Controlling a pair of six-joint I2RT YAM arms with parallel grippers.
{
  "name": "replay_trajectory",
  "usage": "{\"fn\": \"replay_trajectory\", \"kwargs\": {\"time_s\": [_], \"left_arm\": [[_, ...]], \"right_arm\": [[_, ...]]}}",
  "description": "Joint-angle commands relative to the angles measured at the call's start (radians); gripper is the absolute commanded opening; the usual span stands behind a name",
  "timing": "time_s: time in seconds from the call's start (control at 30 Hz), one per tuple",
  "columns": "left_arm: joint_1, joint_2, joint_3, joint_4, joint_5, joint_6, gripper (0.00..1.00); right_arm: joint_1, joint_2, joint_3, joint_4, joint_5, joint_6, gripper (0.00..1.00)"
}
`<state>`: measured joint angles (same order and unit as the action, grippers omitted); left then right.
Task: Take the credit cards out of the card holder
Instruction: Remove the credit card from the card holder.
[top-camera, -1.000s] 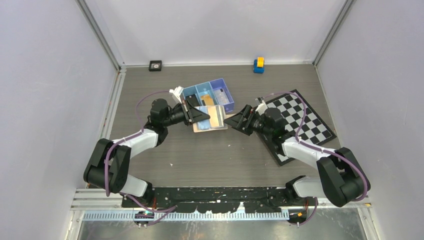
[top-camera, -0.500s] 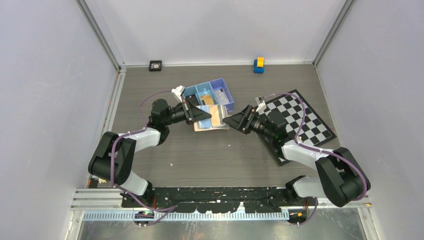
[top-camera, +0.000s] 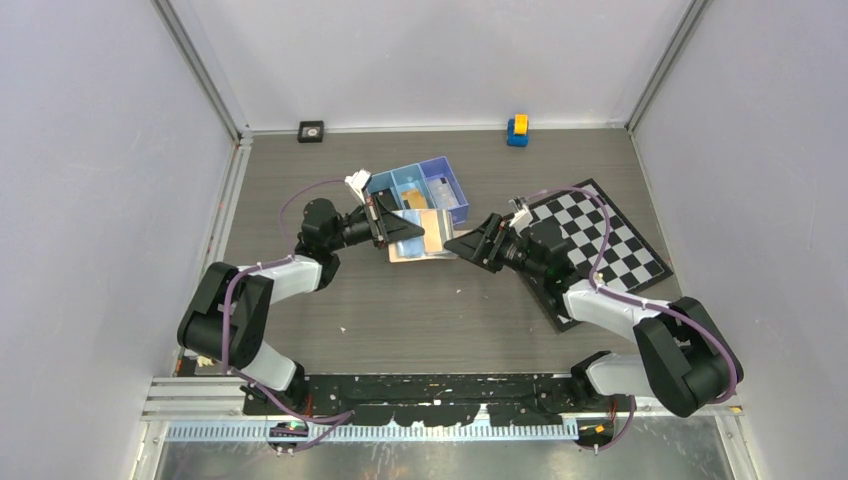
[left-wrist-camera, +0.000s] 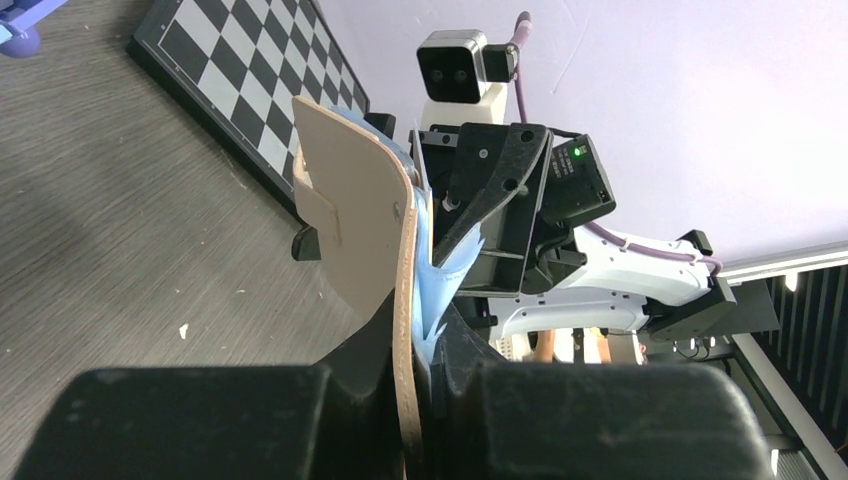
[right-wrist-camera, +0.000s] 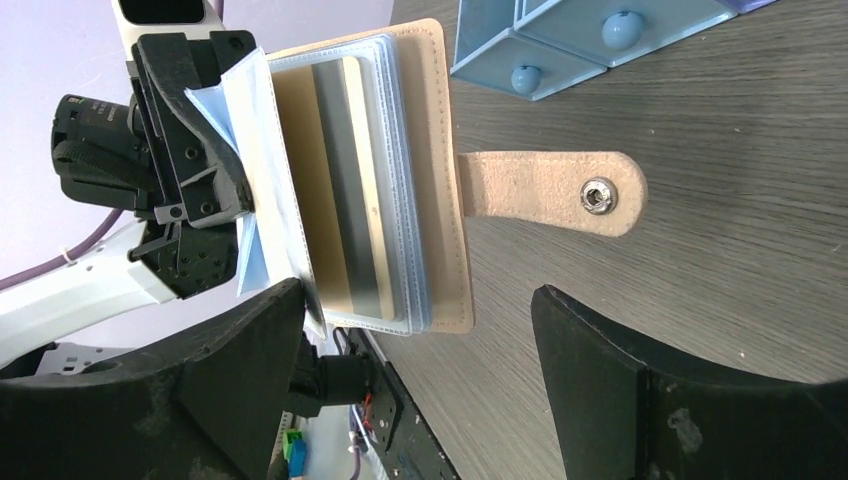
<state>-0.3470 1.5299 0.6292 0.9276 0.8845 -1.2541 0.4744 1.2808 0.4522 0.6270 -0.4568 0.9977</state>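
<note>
My left gripper (top-camera: 404, 228) is shut on one edge of the tan card holder (top-camera: 428, 240) and holds it open high above the table. In the left wrist view its tan cover (left-wrist-camera: 350, 215) and blue plastic sleeves (left-wrist-camera: 442, 268) stand between my pinched fingers (left-wrist-camera: 360, 400). The right wrist view shows an orange-tan credit card (right-wrist-camera: 340, 190) with a grey stripe inside the clear sleeves, with the snap tab (right-wrist-camera: 550, 190) hanging out to the right. My right gripper (right-wrist-camera: 418, 290) is open, facing the holder's free edge from close by without touching it.
A blue three-compartment tray (top-camera: 420, 187) sits just behind the holder. The chessboard (top-camera: 600, 240) lies under my right arm. A blue and yellow block (top-camera: 517, 130) and a small black object (top-camera: 311, 130) sit by the back wall.
My right gripper has crept left toward the holder's free edge. The left arm shifted slightly, still holding the holder.
</note>
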Motion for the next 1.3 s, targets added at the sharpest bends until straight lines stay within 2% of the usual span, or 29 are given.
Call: {"fn": "replay_trajectory", "kwargs": {"time_s": [0.0,0.27,0.33,0.5,0.7,0.8,0.93,0.97,1.07,1.2,1.27], "left_arm": [[-0.014,-0.003,0.017,0.082,0.032,-0.010,0.01],[-0.049,0.055,0.048,0.103,0.056,-0.031,0.00],[-0.050,0.062,0.049,0.119,0.062,-0.042,0.00],[-0.049,0.063,0.051,0.105,0.061,-0.034,0.00],[-0.046,0.017,0.054,-0.044,0.032,0.065,0.00],[-0.046,-0.027,0.059,-0.146,0.010,0.134,0.10],[-0.046,-0.064,0.058,-0.206,-0.011,0.176,0.27],[-0.046,-0.067,0.058,-0.212,-0.012,0.179,0.30],[-0.048,-0.061,0.058,-0.212,-0.013,0.179,0.37],[-0.047,-0.061,0.058,-0.224,-0.021,0.189,0.50],[-0.047,-0.072,0.065,-0.303,-0.043,0.230,0.58]], "right_arm": [[0.004,-0.014,0.024,0.069,-0.008,0.003,0.88],[0.006,0.035,-0.003,0.320,-0.124,0.118,0.88],[0.005,0.049,-0.001,0.342,-0.137,0.132,0.85],[0.005,0.028,-0.001,0.318,-0.129,0.114,0.64],[0.005,-0.064,0.001,0.133,-0.042,0.006,0.58],[0.005,-0.091,0.013,0.033,-0.003,-0.034,0.49],[0.005,-0.072,0.027,0.033,-0.023,-0.037,0.34],[0.006,-0.059,0.031,0.038,-0.033,-0.034,0.27],[0.006,-0.032,0.046,0.048,-0.065,-0.030,0.17],[0.006,-0.023,0.051,0.057,-0.080,-0.028,0.10],[0.008,-0.031,0.052,0.049,-0.075,-0.038,0.08]]}}
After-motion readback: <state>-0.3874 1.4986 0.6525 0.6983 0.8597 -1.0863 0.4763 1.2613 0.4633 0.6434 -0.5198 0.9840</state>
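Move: The card holder, still pinched and held up by the left hand, has its middle about 2 cm to the right of that hand and level with it. From the wide-open right hand that middle lies about 8 cm to the left, 4 cm ahead and 3 cm above, with its near edge much closer. The blue tray stands about 13 cm ahead and 10 cm left of the right hand, 14 cm below; the chessboard's middle is some 28 cm to its right and 16 cm below. The right hand rises nearly 3 cm, easing about 1 cm back, then closes from wide open to almost shut and pinches the card holder's right-hand side, cover and pockets together, settling down about 1 cm. The left hand first brings the held card holder about 1.5 cm right and 1 cm back towards the right hand, then sinks some 2 cm and spreads its fingers to half open, letting go of its grip with the card holder still lying between them. ##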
